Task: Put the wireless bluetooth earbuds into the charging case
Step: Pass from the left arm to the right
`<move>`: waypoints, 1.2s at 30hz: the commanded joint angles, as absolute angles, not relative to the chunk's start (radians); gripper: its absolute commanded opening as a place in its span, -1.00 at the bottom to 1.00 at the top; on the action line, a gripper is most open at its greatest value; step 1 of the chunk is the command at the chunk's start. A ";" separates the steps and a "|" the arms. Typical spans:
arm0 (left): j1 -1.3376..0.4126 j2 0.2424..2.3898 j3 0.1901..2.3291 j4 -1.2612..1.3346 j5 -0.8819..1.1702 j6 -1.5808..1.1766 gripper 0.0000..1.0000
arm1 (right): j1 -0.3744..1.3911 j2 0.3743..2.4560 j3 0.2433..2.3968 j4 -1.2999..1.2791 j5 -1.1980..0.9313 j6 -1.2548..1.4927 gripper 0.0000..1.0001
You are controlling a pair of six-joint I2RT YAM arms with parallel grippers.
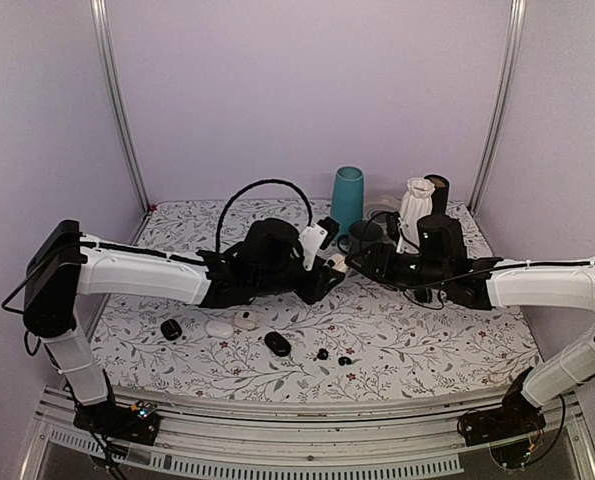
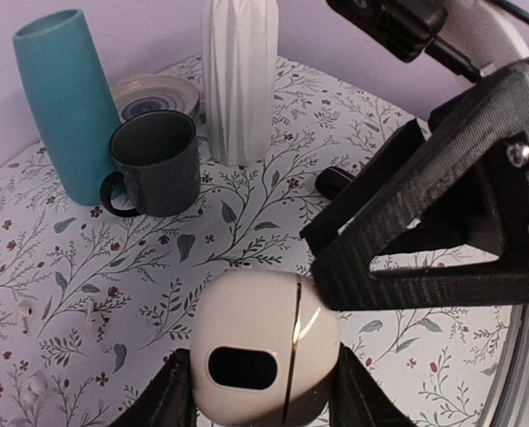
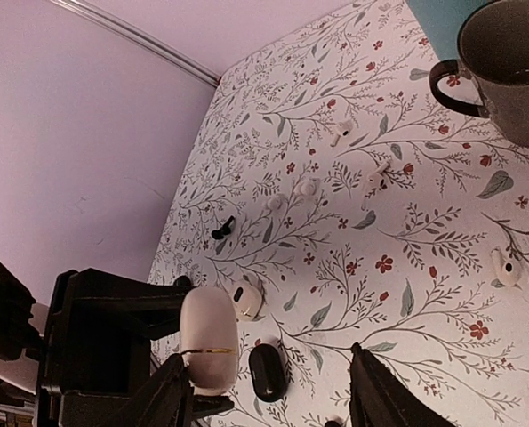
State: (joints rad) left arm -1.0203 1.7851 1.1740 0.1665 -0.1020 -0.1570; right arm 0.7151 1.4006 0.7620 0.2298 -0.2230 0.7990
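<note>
My left gripper (image 1: 329, 268) is shut on a pale pink-white charging case (image 2: 264, 356) with a gold seam, and holds it above the middle of the table. The case (image 3: 208, 338) looks closed. My right gripper (image 1: 359, 260) faces it, open. One of its fingers (image 2: 424, 240) rests against the lid side of the case, and the other stands far off it. Two small black earbuds (image 1: 322, 354) (image 1: 345, 360) lie on the cloth near the front. Both grippers are above and behind them.
On the cloth at front left lie a black case (image 1: 277, 343), two white cases (image 1: 245, 319) (image 1: 218, 327) and another black case (image 1: 171, 328). A teal vase (image 1: 347, 198), dark mug (image 2: 155, 165), white vase (image 2: 239, 76) and bowl stand at the back. White earbuds (image 3: 377, 178) are scattered about.
</note>
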 commanded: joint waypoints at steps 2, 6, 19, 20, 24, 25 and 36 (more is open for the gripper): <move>-1.036 1.733 1.148 0.237 -0.077 -0.124 -0.35 | 0.748 1.392 0.792 0.265 -0.174 0.808 0.20; -1.038 1.713 1.134 0.258 -0.063 -0.121 -0.35 | 0.764 1.401 0.800 0.274 -0.175 0.803 0.18; -1.041 1.702 1.126 0.271 -0.061 -0.110 -0.35 | 0.793 1.462 0.844 0.298 -0.222 0.817 -0.48; -1.041 1.701 1.125 0.272 -0.061 -0.110 -0.35 | 0.794 1.463 0.847 0.299 -0.226 0.818 -0.57; -1.041 1.694 1.117 0.272 -0.061 -0.109 -0.13 | 0.793 1.463 0.858 0.292 -0.226 0.815 -0.90; -1.042 1.689 1.111 0.274 -0.054 -0.109 -0.03 | 0.792 1.461 0.863 0.287 -0.226 0.810 -0.91; -1.007 1.582 1.020 0.290 0.078 -0.077 0.58 | 0.727 1.431 0.958 0.146 -0.365 0.615 -0.93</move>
State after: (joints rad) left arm -1.0222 1.6421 1.0546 0.2554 -0.0208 -0.0967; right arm 0.7624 1.4490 0.9009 0.2207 -0.2745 0.7345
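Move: The white charging case is still pinched in the left fingers, its middle about 2 cm to the right of that hand's grip point. From the open right hand the case lies some 4 cm to its left, about level fore and aft and 1 cm higher. The mug stands roughly 22 cm ahead of the right hand, 2 cm to its right and 13 cm below. A black case lies some 19 cm to its left, 7 cm back, 17 cm down. The right hand, open, slides left and rises to the charging case held out by the left hand, going about 4 cm left and 4 cm up in all, and closes its fingers on the case from the right while the left hand keeps its grip, easing slightly up and back. Once the right fingers are shut on the case, the left fingers spread and let go, and the left hand backs off up, back and a little left, some 3 cm, while the right hand carries on upward with the case. ##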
